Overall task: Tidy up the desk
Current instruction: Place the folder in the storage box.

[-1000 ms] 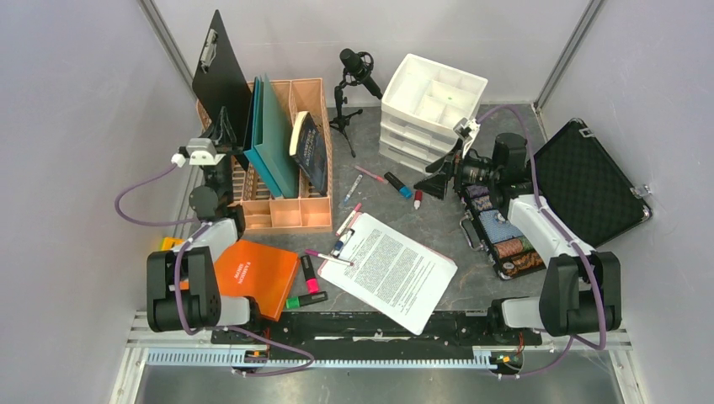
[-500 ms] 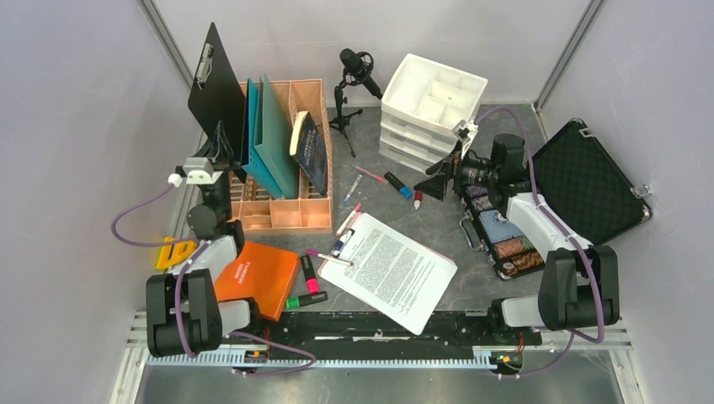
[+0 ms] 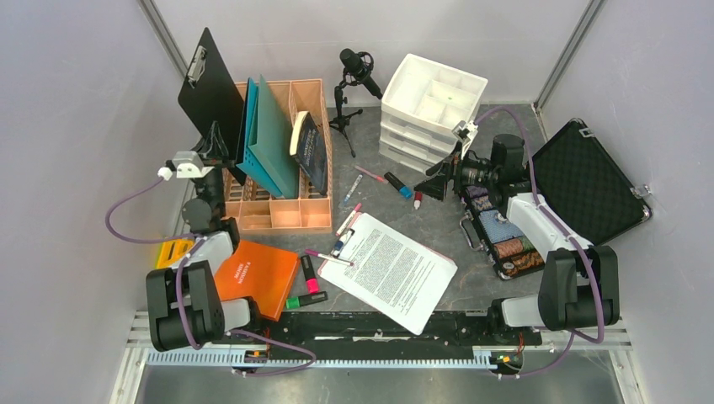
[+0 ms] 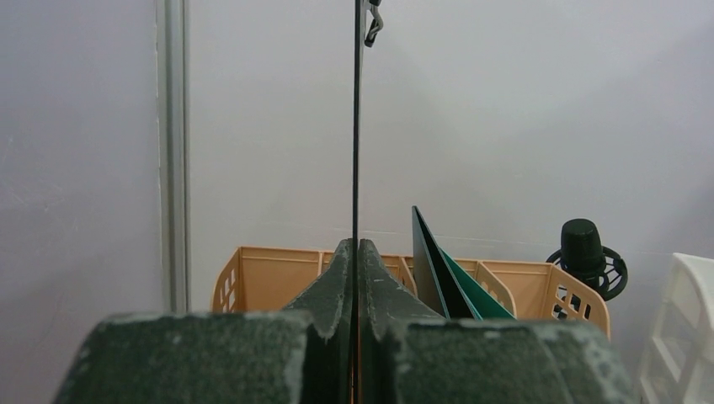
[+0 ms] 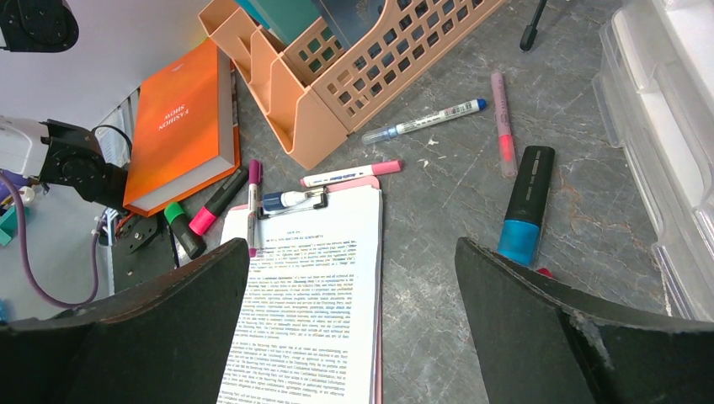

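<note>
My left gripper is shut on the lower edge of a black clipboard, which it holds upright above the left end of the orange desk organizer. In the left wrist view the clipboard shows edge-on as a thin line pinched between the fingertips. My right gripper hangs open over the grey stone-patterned desk with nothing between its fingers. Under it lie a pink clipboard with printed pages and a blue-capped marker.
Teal folders and a dark book stand in the organizer. An orange book, highlighters and loose pens lie about. A microphone, white drawers and an open black case stand behind and right.
My left gripper has carried the black clipboard slightly to the left. The right arm has not moved.
</note>
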`<control>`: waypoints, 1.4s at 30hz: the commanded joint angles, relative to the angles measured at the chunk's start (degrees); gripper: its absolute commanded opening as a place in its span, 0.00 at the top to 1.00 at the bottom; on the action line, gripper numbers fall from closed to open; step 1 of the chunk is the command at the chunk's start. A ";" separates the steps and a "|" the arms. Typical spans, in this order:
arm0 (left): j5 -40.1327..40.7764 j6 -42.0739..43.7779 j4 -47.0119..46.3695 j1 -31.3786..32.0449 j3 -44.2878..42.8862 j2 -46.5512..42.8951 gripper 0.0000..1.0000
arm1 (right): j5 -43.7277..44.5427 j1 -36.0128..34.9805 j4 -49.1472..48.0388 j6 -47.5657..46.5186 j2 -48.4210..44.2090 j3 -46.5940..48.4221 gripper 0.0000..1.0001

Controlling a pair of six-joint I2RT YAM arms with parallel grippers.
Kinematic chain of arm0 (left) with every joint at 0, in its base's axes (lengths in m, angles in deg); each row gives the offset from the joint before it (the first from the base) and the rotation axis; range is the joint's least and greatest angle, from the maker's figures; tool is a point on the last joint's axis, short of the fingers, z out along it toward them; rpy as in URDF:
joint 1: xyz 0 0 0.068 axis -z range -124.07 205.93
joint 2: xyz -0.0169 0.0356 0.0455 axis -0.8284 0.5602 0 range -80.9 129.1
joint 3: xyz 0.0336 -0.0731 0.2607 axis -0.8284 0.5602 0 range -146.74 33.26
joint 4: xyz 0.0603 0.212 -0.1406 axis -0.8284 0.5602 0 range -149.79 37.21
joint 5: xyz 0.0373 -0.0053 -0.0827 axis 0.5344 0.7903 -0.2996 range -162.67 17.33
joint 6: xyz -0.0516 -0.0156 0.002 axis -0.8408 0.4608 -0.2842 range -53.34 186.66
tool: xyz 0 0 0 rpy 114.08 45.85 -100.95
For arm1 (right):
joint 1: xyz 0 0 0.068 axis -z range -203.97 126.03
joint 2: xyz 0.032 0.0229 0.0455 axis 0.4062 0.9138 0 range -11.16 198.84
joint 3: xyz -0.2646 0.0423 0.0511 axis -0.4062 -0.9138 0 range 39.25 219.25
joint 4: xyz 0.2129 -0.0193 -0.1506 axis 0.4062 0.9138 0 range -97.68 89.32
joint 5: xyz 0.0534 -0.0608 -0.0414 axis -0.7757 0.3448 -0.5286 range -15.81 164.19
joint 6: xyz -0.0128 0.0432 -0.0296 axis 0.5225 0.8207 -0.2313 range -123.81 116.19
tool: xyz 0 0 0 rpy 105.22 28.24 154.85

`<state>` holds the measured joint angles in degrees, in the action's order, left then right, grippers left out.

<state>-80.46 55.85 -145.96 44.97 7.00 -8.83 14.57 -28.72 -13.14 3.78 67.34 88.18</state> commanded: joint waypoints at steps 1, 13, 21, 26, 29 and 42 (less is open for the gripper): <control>-1.80 -4.32 7.80 -1.23 -3.28 1.17 0.98 | -0.81 0.30 -1.05 -0.77 -0.30 0.42 0.02; -1.15 -7.78 14.36 -1.54 -11.08 0.61 0.98 | -1.25 0.27 -1.12 -0.67 1.04 0.82 0.02; 0.41 -9.05 15.49 -1.51 -15.09 0.53 0.98 | -1.36 0.30 -1.06 -0.72 1.16 0.73 0.02; 0.32 -6.05 15.87 -1.59 -14.83 0.39 0.98 | -1.45 0.28 -1.01 -1.02 1.08 0.21 0.02; 0.08 -5.87 14.40 -2.23 -13.79 0.94 0.98 | -1.61 0.32 -0.98 -1.18 1.25 -0.06 0.02; -3.00 -9.10 9.84 -4.39 -10.04 4.98 0.98 | -1.71 0.29 -0.50 -1.69 1.85 -0.06 0.02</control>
<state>-82.10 48.31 -129.22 40.84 -4.48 -4.56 13.81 -28.72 -12.96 3.32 68.52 88.16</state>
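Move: The left hand already pinches the upright black clipboard; the free slot of the storage box meant for it, left of the teal folder, lies about 5 cm ahead, 1 cm to the right and roughly 24 cm below. The teal folder stands about 6 cm right, 3 cm ahead and 15 cm below, the green folder 10 cm right at the same depth and height, and the navy book 18 cm right, 2 cm ahead, 22 cm below. From the right hand the slot lies some 50 cm left, 9 cm ahead and 8 cm below. Keeping the black clipboard pinched upright, the left hand carries it about 4 cm forward over the storage box, passing on the left side of the teal folder, and tips downward by some 10 degrees while its left side dips a little. Still gripping, it then rises about 3 cm and, edging another 2 cm to the left and slightly farther forward, sinks again by roughly as much, ending about as high as it began. ##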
